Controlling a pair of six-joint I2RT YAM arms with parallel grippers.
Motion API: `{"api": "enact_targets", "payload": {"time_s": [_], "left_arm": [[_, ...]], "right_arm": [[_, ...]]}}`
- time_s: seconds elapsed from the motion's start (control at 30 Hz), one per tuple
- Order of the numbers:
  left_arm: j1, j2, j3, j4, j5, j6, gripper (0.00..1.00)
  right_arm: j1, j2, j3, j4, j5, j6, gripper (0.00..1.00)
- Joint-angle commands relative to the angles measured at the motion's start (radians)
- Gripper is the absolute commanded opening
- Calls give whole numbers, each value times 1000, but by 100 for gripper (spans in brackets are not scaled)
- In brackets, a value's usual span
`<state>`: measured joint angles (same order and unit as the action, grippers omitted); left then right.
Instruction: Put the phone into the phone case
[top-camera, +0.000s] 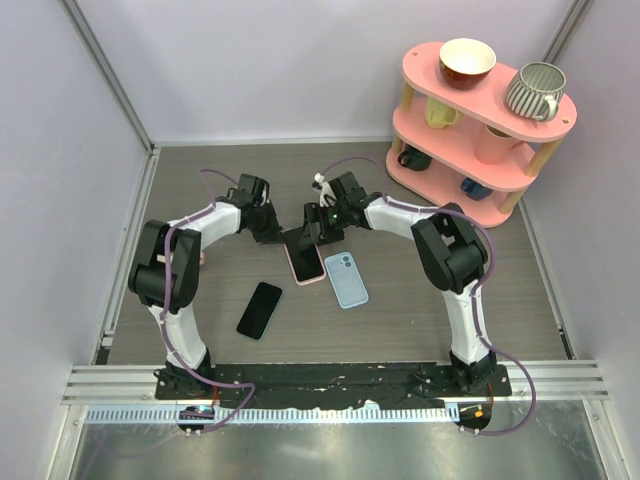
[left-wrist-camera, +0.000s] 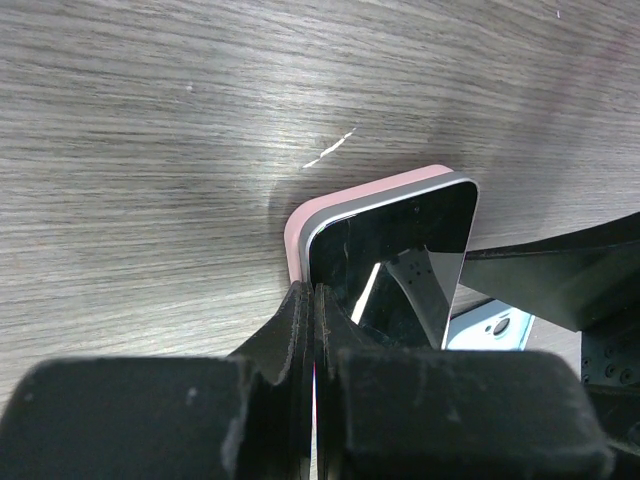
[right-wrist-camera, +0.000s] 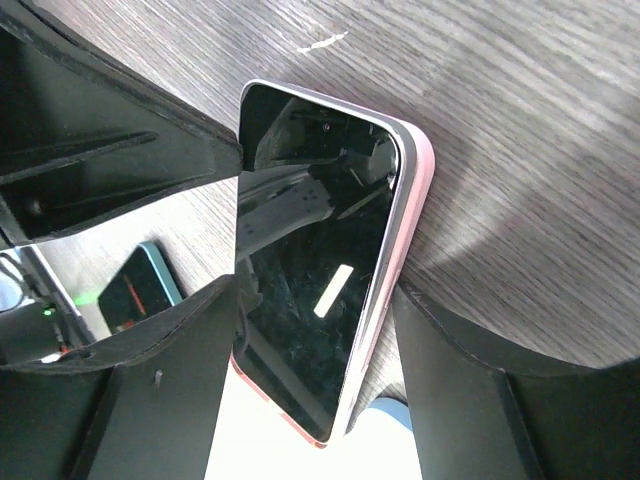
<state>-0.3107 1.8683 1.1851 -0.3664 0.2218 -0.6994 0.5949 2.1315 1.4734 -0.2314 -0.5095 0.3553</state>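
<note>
A black-screened phone (top-camera: 303, 258) (left-wrist-camera: 400, 250) (right-wrist-camera: 310, 270) lies face up in a pink phone case (top-camera: 306, 281) (left-wrist-camera: 295, 235) (right-wrist-camera: 420, 190) at mid-table. Its silver rim still shows above the case's edge. My right gripper (top-camera: 312, 232) (right-wrist-camera: 318, 290) is part open above the phone. My left gripper (top-camera: 272, 232) (left-wrist-camera: 313, 292) is shut with nothing between its fingers. Its tips rest at the phone's edge, by the pink case's corner.
A light blue phone case (top-camera: 346, 279) (left-wrist-camera: 490, 328) lies just right of the pink one. A second black phone (top-camera: 260, 310) (right-wrist-camera: 140, 290) lies nearer the left arm's base. A pink shelf (top-camera: 480, 140) with mugs and a bowl stands at the back right.
</note>
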Motion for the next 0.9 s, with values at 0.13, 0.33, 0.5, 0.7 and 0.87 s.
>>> {"api": "enact_targets", "payload": {"time_s": [0.13, 0.33, 0.5, 0.7, 0.87], "left_arm": [[-22, 46, -76, 23, -16, -23, 0], [-25, 40, -93, 32, -9, -31, 0], [-25, 38, -100, 49, 4, -41, 0], [-25, 25, -108, 50, 5, -37, 0], [-25, 11, -107, 46, 8, -31, 0]], "right_arm": [[-1, 42, -10, 262, -204, 177, 65], [-3, 36, -56, 440, -291, 280, 64], [-4, 48, -71, 532, -320, 359, 64], [-10, 35, -73, 377, -196, 281, 57], [-33, 4, -131, 365, -172, 240, 24]]}}
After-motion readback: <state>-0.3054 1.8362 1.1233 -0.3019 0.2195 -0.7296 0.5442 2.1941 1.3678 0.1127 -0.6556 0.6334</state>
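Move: The phone, already lying in the pink case, has its middle about 5 cm back and 5 cm right of the left hand and some 1 cm below it. From the right hand that middle is roughly 4 cm back, 2 cm left and 1 cm lower. The blue case lies about 10 cm back and 9 cm right of the right hand; the spare black phone is about 18 cm back and 6 cm left of the left hand. The right fingers close around the long right edge of the phone and pink case, near its far end, shrinking their gap by about half. First the hand edges some 1.5 cm forward and then as far left while the fingers tilt up roughly 15 degrees towards level; it then sinks about 1 cm as they shut. The left hand stays put, its shut fingertips still against the left edge. ##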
